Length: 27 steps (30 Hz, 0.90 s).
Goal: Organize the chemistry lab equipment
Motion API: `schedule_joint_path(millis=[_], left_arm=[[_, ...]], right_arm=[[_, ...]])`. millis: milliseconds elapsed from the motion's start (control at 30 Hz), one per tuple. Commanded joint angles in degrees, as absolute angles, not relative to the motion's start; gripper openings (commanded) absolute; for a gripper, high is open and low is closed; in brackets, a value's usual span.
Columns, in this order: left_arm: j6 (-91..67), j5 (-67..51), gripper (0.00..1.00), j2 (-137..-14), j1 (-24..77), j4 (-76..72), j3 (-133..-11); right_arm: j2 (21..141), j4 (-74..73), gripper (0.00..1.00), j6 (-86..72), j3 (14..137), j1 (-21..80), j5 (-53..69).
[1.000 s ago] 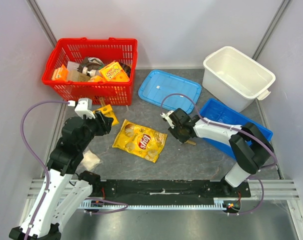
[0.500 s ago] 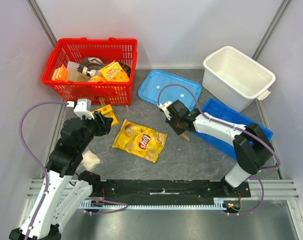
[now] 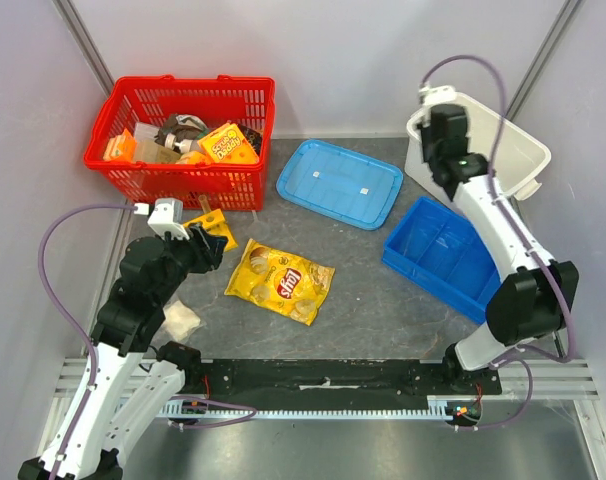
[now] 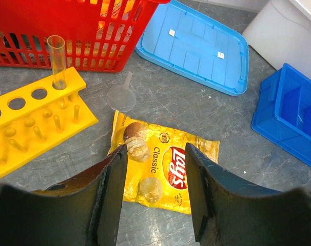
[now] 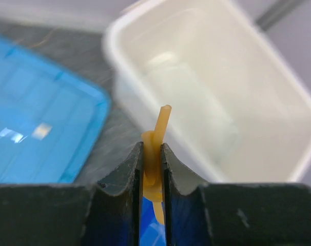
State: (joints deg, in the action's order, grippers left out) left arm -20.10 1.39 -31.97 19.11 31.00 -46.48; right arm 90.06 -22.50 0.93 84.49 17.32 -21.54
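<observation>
My right gripper [image 5: 151, 148] is shut on a piece of yellowish rubber tubing [image 5: 159, 134], which sticks up between the fingers. In the top view the right gripper [image 3: 438, 128] is raised at the left rim of the white tub [image 3: 528, 140]. My left gripper [image 4: 155, 189] is open and holds nothing; it hangs to the left of a Lay's chip bag [image 4: 163, 164]. To its left stands a yellow test tube rack [image 4: 37, 120] holding one glass test tube [image 4: 57, 59]. A clear funnel [image 4: 121, 95] lies beside the rack.
A red basket [image 3: 178, 92] with mixed items stands at the back left. A blue lid [image 3: 338, 183] lies in the middle, and a blue bin [image 3: 443, 255] sits at the right. A crumpled white wad [image 3: 180, 322] lies near the left arm.
The right arm has lifted the tubing off the table beside the chip bag and swung it up and back to the white tub. The left arm has not moved.
</observation>
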Motion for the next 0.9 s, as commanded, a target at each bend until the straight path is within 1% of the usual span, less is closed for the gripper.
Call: schedule_joint_path(millis=[0, 167, 267, 433, 467, 733, 867], left_arm=[[-19.2, 0.3, 0.55, -31.7, 19.2, 28.4, -46.5], [-19.1, 0.7, 0.56, -31.7, 19.2, 28.3, -46.4], [-19.0, 0.6, 0.55, -32.3, 19.2, 28.5, -46.6], [-18.9, 1.3, 0.55, -32.3, 19.2, 28.7, -46.6], [-18.9, 1.6, 0.55, -32.3, 19.2, 28.7, -46.6], [-19.0, 1.4, 0.55, -32.7, 19.2, 28.7, -46.7], [-19.1, 1.3, 0.55, -32.2, 19.2, 28.7, -46.6]], right_arm=[[92.3, -12.8, 0.23, 4.8, 89.9, 7.8, -25.1], [100.5, -10.9, 0.24, 6.2, 94.6, 1.5, -26.5], [104.5, -11.2, 0.26, 3.9, 96.5, -2.6, -23.8], [110.2, -12.8, 0.30, 2.5, 98.5, -5.4, -21.8], [110.7, -13.0, 0.31, 2.5, 98.4, -5.7, -21.4], [111.1, -16.6, 0.44, 1.3, 101.7, -6.3, -17.5], [109.4, -19.3, 0.47, -2.7, 103.1, -6.2, -14.9]])
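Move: The wooden clamp is already in my right fingers; the white bin I'm taking it to has its middle some 8 cm ahead, 17 cm right and about 18 cm below. The blue lid lies about 6 cm ahead, 17 cm left and 25 cm below; the blue tray sits roughly 15 cm back, 11 cm right and 23 cm below. From my left hand, the white bin is about 31 cm ahead, 58 cm right and 18 cm lower. I swing my right hand swiftly about 20 cm to the right and 8 cm forward over the white bin with the clamp, turning the hand some 20 degrees clockwise. I rise a little first, then sink about 12 cm towards the bin's floor, spread the fingers to let go of the clamp, and start lifting again by 2 or 3 cm. ##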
